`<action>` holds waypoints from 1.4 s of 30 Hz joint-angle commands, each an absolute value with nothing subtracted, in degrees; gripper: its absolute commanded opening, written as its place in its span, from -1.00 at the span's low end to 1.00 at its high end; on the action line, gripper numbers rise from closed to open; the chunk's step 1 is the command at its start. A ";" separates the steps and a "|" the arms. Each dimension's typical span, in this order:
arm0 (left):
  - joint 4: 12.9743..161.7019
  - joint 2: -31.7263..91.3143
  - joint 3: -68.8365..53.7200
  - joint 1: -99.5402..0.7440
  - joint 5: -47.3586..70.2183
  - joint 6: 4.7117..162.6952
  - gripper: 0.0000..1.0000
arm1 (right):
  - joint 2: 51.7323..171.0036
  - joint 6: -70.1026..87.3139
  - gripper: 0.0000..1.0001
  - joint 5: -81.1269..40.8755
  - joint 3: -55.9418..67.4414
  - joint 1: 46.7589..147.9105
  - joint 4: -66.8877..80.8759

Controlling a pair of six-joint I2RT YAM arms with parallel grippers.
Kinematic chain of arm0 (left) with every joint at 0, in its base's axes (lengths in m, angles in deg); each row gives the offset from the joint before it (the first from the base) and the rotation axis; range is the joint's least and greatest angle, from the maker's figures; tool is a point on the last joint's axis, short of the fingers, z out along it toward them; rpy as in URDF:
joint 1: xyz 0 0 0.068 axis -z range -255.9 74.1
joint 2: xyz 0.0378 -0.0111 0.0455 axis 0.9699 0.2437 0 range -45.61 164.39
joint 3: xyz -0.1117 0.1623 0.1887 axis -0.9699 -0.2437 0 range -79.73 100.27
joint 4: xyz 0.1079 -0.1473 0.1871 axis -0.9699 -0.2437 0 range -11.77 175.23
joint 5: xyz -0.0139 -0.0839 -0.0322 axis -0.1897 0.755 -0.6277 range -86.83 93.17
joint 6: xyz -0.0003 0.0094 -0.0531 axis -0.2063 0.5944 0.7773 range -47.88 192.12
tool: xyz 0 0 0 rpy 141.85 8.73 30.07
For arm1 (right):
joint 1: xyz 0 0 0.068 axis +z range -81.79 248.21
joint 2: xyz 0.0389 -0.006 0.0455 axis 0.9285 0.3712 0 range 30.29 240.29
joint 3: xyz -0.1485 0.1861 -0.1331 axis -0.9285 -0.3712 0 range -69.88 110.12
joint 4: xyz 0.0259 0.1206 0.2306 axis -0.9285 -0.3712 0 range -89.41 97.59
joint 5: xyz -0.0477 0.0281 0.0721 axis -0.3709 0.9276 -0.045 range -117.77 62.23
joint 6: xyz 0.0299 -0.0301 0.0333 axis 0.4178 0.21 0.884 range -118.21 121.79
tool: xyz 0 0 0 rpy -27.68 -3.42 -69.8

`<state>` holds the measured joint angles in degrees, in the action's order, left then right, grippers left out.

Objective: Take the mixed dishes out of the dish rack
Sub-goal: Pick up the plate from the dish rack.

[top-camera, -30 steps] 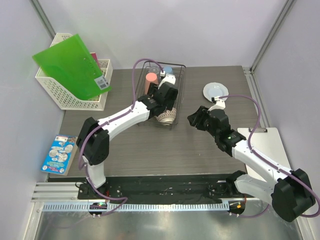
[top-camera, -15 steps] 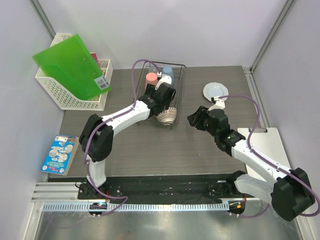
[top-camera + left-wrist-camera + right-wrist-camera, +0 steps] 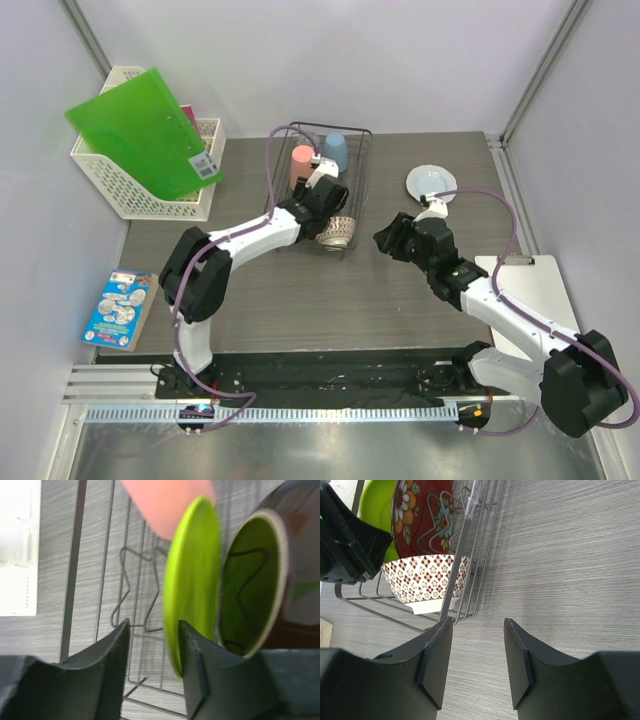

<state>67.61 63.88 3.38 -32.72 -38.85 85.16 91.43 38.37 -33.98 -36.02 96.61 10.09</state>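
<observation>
The black wire dish rack (image 3: 358, 170) stands at the table's back middle. It holds a pink cup (image 3: 302, 160), a light blue cup (image 3: 335, 150) and a white bowl with a reddish pattern (image 3: 338, 231). My left gripper (image 3: 322, 195) is down inside it. In the left wrist view its jaws (image 3: 154, 630) straddle the rim of the upright yellow-green plate (image 3: 192, 580): the right finger lies against the plate, the left finger stands apart. The red patterned dish (image 3: 420, 510) stands just to the right. My right gripper (image 3: 477, 645) hangs open over bare table beside the rack. A pale plate (image 3: 430, 181) lies on the table.
A white lattice basket (image 3: 145, 190) with a green folder (image 3: 140, 125) stands at the back left. A colourful booklet (image 3: 118, 308) lies at the left edge, a white clipboard (image 3: 530, 290) at the right. Purple cables loop over both arms.
My left gripper has reached deeper into the rack and its jaws have narrowed around the yellow-green plate's rim. The right arm has stayed put.
</observation>
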 commanded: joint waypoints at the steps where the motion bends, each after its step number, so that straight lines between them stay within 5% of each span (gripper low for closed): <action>1: 71.25 61.00 -0.44 -31.78 -44.64 82.94 -0.19 | 92.07 39.05 0.02 -33.57 -36.13 96.86 13.21; 28: 87.07 55.81 -11.17 -31.51 -51.67 81.97 -0.73 | 94.01 38.97 0.01 -33.22 -35.52 96.77 14.27; 32: 88.39 55.90 -12.31 -31.51 -52.73 82.49 -0.98 | 94.01 39.06 0.02 -33.22 -35.52 96.77 14.18; 42: 90.77 48.35 -13.11 -31.51 -53.96 79.95 -1.00 | 94.62 39.50 0.01 -32.95 -35.26 96.77 14.71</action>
<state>87.30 54.42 -14.01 -30.91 -48.91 81.88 94.10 38.98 -33.29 -36.04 96.61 11.93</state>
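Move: Just ahead of the left fingers, with its near rim already between them, stands the lime-green plate; its middle is about 3 cm forward, 1 cm right and 4 cm below that hand. The brown floral dish stands some 4 cm to the right of the plate, the patterned bowl 7 cm nearer and 4 cm right of it, the pink cup 6 cm beyond and 4 cm left of it. From the right hand the plate is about 7 cm forward, 13 cm left and 6 cm lower. Closing from about half open to shut, the left fingers pinch the near rim of the lime-green plate. Meanwhile the hand dips and draws back about 2 cm, climbs to its old height as it edges some 3 cm left in all, tips its fingertips up 10 degrees or so, and at the last starts to rise. ##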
